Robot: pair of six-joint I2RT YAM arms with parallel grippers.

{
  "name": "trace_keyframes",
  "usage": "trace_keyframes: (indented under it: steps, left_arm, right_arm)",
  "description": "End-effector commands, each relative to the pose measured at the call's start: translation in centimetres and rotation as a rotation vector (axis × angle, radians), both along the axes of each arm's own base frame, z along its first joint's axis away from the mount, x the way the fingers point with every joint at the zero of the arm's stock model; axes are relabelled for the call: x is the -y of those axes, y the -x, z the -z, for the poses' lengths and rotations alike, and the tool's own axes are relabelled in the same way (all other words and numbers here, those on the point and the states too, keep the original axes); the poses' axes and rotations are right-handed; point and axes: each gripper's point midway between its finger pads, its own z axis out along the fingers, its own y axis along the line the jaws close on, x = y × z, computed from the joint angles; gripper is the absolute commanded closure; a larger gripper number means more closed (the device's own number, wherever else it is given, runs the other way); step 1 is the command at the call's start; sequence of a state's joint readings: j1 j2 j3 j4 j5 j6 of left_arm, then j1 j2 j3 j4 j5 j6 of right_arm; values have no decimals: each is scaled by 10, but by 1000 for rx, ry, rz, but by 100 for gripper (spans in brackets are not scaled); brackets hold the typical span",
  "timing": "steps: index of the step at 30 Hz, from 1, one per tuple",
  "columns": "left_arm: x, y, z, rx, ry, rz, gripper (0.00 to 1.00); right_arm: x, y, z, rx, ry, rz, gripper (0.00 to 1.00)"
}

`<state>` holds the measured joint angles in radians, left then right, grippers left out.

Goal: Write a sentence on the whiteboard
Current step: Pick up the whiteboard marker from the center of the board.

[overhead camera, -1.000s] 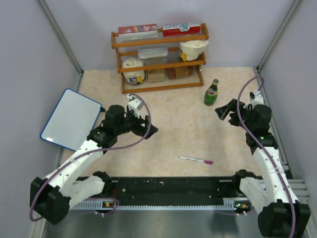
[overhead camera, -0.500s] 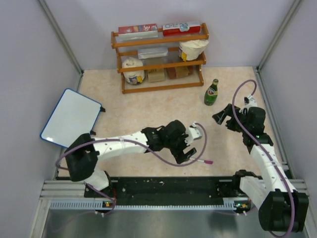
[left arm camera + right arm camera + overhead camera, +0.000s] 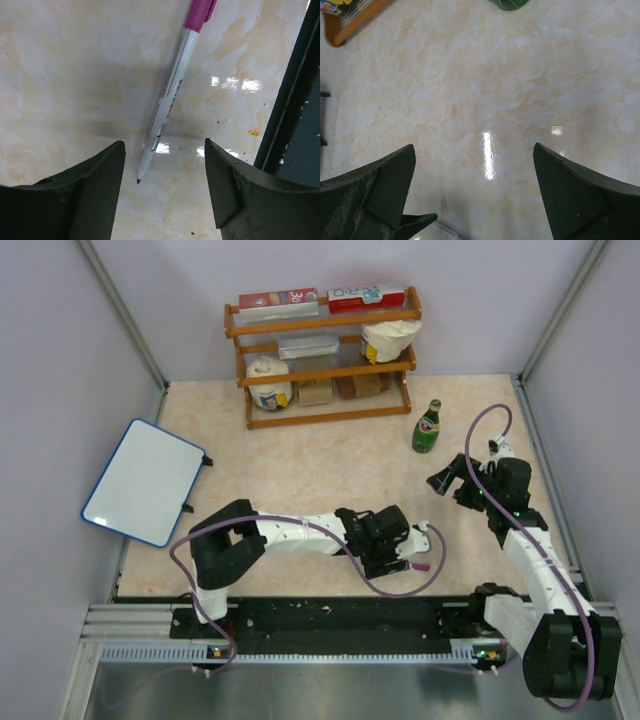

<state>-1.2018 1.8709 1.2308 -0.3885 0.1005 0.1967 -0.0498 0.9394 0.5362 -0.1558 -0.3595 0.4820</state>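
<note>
The whiteboard [image 3: 145, 480], white with a thin blue frame, lies blank at the table's left edge, far from both grippers. A white marker [image 3: 172, 90] with a magenta cap end and a dark red tip lies flat near the front rail; its pink end shows in the top view [image 3: 424, 566]. My left gripper [image 3: 408, 556] is stretched across the table and hangs right over it. In the left wrist view the left gripper [image 3: 164, 146] is open, with the marker's tip on the table between the fingers, nearer the left one and touching neither. My right gripper [image 3: 446, 476] [image 3: 474, 147] is open and holds nothing.
A green bottle [image 3: 427, 427] stands just behind the right gripper, its base at the top of the right wrist view [image 3: 507, 2]. A wooden shelf [image 3: 320, 355] with boxes and jars lines the back wall. The black rail [image 3: 330, 615] [image 3: 295, 100] runs beside the marker.
My left arm has swung from beside the whiteboard across the table to the marker, and its jaws have narrowed a little. The right gripper shifted slightly.
</note>
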Motion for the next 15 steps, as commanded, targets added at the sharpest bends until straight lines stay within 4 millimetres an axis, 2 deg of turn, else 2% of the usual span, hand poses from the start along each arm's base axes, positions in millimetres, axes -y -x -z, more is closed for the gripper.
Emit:
trace_keyframes:
  steps: [1, 3, 10, 12, 14, 15]
  left_arm:
    - [-2, -8, 9, 53, -28, 6, 36]
    - [-2, -9, 16, 49, -45, 8, 39]
    - [-10, -9, 38, 42, -114, 12, 65]
    - [-13, -9, 44, 40, -134, 14, 77]
    - [-17, -9, 49, 44, -152, 9, 100]
    - [-18, -9, 51, 44, -156, 5, 100]
  right_arm:
    - [3, -8, -5, 40, 7, 8, 1]
    - [3, -9, -4, 36, 4, 6, 1]
    - [4, -10, -4, 36, 11, 6, 1]
    - [4, -11, -5, 38, 12, 5, 1]
    - [4, -11, -5, 36, 10, 4, 1]
    - [4, -12, -6, 39, 11, 4, 1]
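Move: The whiteboard marker lies almost directly under the left hand's open fingers: its middle is about 5 cm to the right and 2 cm below, with the writing tip between the fingers and the purple cap off to the right. The table's near edge is some 7 cm straight back; the green bottle stands roughly 26 cm ahead and 11 cm right. From the right hand, the marker's middle is about 15 cm back, 10 cm left and 12 cm below. The left fingers close from about three-quarters open to nearly shut and pinch the marker's white barrel a few centimetres from its writing tip. Meanwhile the hand sinks about 1.5 cm onto it, mostly early on, then edges up to 1 cm right towards the cap, its wrist pointing steeply down with hardly any turn. ##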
